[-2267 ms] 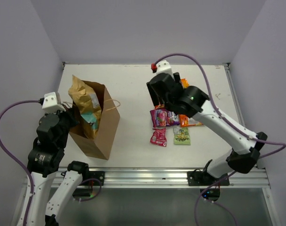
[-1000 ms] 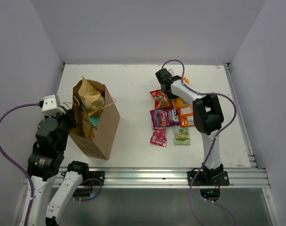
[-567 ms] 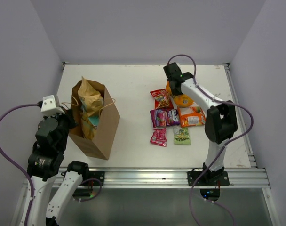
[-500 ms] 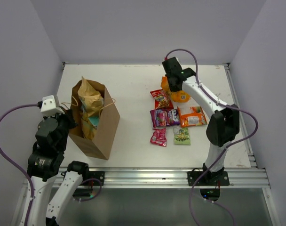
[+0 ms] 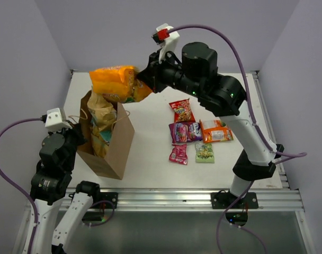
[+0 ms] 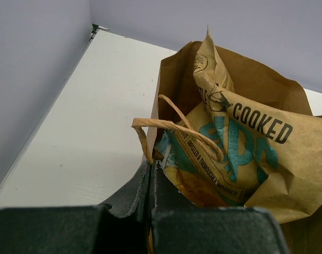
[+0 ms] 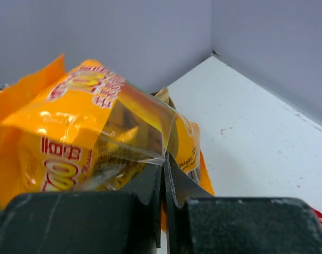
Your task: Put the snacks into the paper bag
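Note:
The brown paper bag (image 5: 118, 143) stands at the left with a tan-blue chip bag (image 5: 100, 114) sticking out of its mouth; it also shows in the left wrist view (image 6: 256, 84). My left gripper (image 6: 152, 169) is shut on the bag's near rim beside a twisted handle (image 6: 177, 127). My right gripper (image 5: 144, 79) is shut on the edge of a large orange chip bag (image 5: 116, 83) and holds it in the air above the bag's mouth; that orange chip bag fills the right wrist view (image 7: 81, 132). Smaller snacks (image 5: 195, 132) lie on the table to the right.
On the white table (image 5: 150, 111) lie a red packet (image 5: 182, 110), a purple-pink packet (image 5: 185, 130), an orange packet (image 5: 216, 130), a small pink packet (image 5: 178, 154) and a green packet (image 5: 204, 152). Grey walls close in on three sides.
My right gripper took the orange chip bag from the back of the snack pile, lifted it and carried it left to above the paper bag. The left arm has held still.

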`<state>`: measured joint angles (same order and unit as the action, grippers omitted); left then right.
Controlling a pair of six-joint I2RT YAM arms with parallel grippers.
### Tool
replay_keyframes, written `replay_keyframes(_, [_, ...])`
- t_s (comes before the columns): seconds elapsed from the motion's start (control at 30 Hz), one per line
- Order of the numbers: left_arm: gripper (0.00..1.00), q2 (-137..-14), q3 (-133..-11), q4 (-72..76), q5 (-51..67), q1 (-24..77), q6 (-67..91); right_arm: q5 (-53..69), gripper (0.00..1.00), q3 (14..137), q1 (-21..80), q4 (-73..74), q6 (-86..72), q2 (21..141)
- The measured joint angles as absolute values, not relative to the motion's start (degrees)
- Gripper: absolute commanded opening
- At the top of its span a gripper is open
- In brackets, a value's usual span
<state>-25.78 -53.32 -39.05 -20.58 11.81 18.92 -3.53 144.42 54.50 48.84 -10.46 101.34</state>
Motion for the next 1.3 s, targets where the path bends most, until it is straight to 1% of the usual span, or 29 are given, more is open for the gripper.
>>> replay_keyframes(0.13, [0.00, -25.7, -53.3, -39.0, -20.6, 11.8, 18.9, 0.9, 0.00, 144.6, 55.4, 49.6, -11.6, 104.1])
replay_keyframes(0.43, [0.00, -25.6, -53.3, -39.9, -20.2, 11.8, 18.9, 2.8, 0.00, 142.7, 59.5, 49.7, -12.1, 114.1])
replay_keyframes(0.8, [0.00, -25.6, -53.3, -40.1, -19.7, 11.8, 19.0, 4.4, 0.00, 146.1, 61.1, 49.0, -13.3, 114.4])
replay_keyframes(1.3, [0.00, -25.6, -53.3, -39.9, -18.3, 11.8, 19.1, 9.2, 0.00, 147.0, 61.9, 35.0, -17.9, 114.4])
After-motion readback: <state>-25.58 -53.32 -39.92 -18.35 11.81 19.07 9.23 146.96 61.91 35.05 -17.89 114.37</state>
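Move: The paper bag's mouth lies about 16 cm to the left of my right hand, some 2 cm farther out and roughly 20 cm below; my right fingers already hold the orange snack pack. The brown snack pack pokes up in that mouth, about 16 cm left, 1 cm ahead and 23 cm down. On the table the red snack lies some 16 cm ahead and 15 cm right. From my left hand, shut on the bag's left handle, the mouth is about 8 cm ahead and 9 cm right, at hand height. I swing the orange pack with my right hand leftward and down over the bag's mouth, roughly 10 cm left and 12 cm down. Then I lift back up about 9 cm, still easing left and slightly back, turning the wrist some 20 degrees counter-clockwise and keeping the pinch. My left hand stays shut on the handle, steadying the bag. ##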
